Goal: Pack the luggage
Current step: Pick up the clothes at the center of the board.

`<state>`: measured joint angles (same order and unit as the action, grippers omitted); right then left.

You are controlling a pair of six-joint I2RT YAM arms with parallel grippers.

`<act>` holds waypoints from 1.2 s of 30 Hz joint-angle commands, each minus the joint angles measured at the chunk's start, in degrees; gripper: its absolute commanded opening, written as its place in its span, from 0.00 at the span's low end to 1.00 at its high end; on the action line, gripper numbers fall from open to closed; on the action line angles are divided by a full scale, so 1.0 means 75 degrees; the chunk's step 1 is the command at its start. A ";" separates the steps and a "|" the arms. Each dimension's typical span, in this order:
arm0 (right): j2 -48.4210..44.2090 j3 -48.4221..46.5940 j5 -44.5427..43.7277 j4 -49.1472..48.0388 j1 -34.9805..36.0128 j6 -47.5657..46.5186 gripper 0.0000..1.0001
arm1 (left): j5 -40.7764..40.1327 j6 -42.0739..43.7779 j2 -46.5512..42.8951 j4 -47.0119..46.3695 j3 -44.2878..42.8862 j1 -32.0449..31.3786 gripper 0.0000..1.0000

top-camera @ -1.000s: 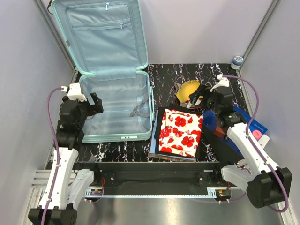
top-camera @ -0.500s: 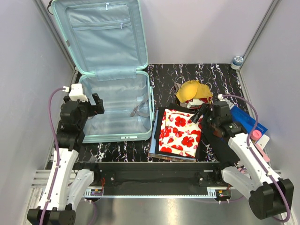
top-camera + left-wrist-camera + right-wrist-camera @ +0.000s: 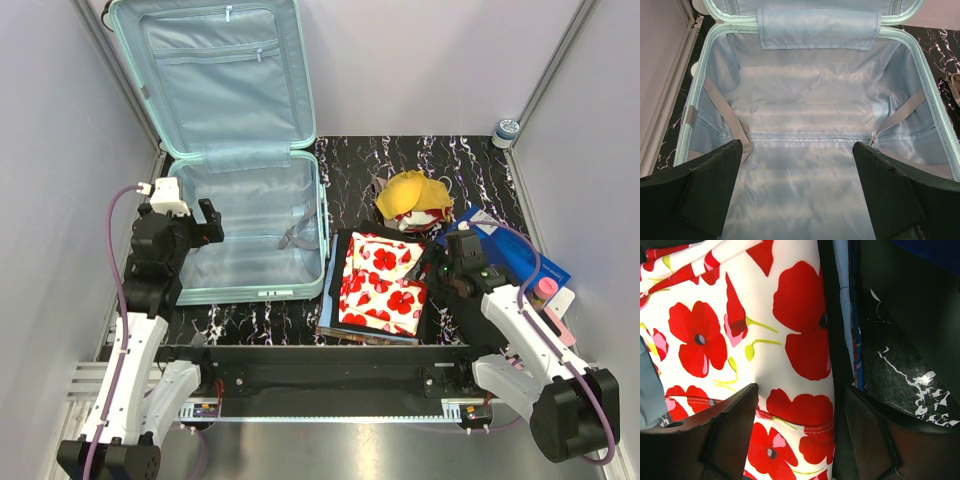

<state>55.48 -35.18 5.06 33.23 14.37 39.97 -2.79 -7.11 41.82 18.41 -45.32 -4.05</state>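
Note:
The luggage [image 3: 250, 292], a mint-green suitcase, lies open at the left with its lid [image 3: 215, 80] propped against the back wall. Its pale lining [image 3: 810, 125] is bare except for grey straps. My left gripper [image 3: 205, 225] hangs over the near left part of the tray, jaws wide open [image 3: 797, 195] with nothing between them. A folded white cloth with red poppies [image 3: 380, 285] lies on a stack right of the luggage. My right gripper [image 3: 432, 262] is low at its right edge. Its jaws [image 3: 800, 430] straddle the folded edge of the cloth [image 3: 790, 315], still apart.
A yellow cloth item [image 3: 410, 195] lies behind the floral cloth. Dark and blue folded clothes [image 3: 440, 315] sit under and beside the stack. A flat blue box [image 3: 520, 250] and a pink round thing [image 3: 547, 288] are at the right. A tape roll [image 3: 507, 131] stands in the back right corner.
My right arm has come away from the yellow item, toward the near side and down onto the floral cloth's right edge, its jaws narrowing. The left arm has barely shifted.

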 commanded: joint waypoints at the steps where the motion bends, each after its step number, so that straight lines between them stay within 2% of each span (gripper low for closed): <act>1: -0.0038 0.0027 0.0298 -0.0001 0.0053 0.0085 0.74 | 0.0079 0.0128 -0.0022 -0.0369 0.0008 -0.0045 0.99; 11: -0.0074 -0.0137 0.0649 0.0010 0.0053 0.0121 0.60 | -0.0015 0.0163 -0.0057 -0.0358 0.0019 -0.0045 0.99; 22: -0.0097 -0.0700 0.0567 0.0725 0.0064 -0.0009 0.59 | 0.0020 0.0175 -0.0022 -0.0358 0.0019 -0.0045 0.99; 36: 0.0160 -0.1028 0.0145 0.1007 0.0345 -0.0664 0.52 | 0.0079 0.0234 -0.0033 -0.0369 0.0019 -0.0057 0.99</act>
<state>55.75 -40.12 6.11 40.21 15.84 37.71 -2.79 -6.28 41.82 18.39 -45.32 -4.27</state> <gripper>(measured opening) 0.526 0.984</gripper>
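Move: The floral clothes lie just under the right hand: their middle is about 9 cm to its left, 3 cm ahead and 2 cm lower, with their right edge running between the open fingers. The dark folded clothes beneath are about 9 cm left, 2 cm ahead. The yellow cap is some 28 cm ahead and 3 cm left; the blue folder about 27 cm right and 8 cm ahead. From the left hand, the floral clothes are about 43 cm right, 5 cm back and 18 cm down. Closing gradually from about three-quarters open to half open, the right fingers straddle the right edge of the floral clothes, one over the cloth, the other against its outer side, nudging it left. The hand first stays nearly in place, then eases up about 1.5 cm and back about 1 cm, still pointing steeply down. ##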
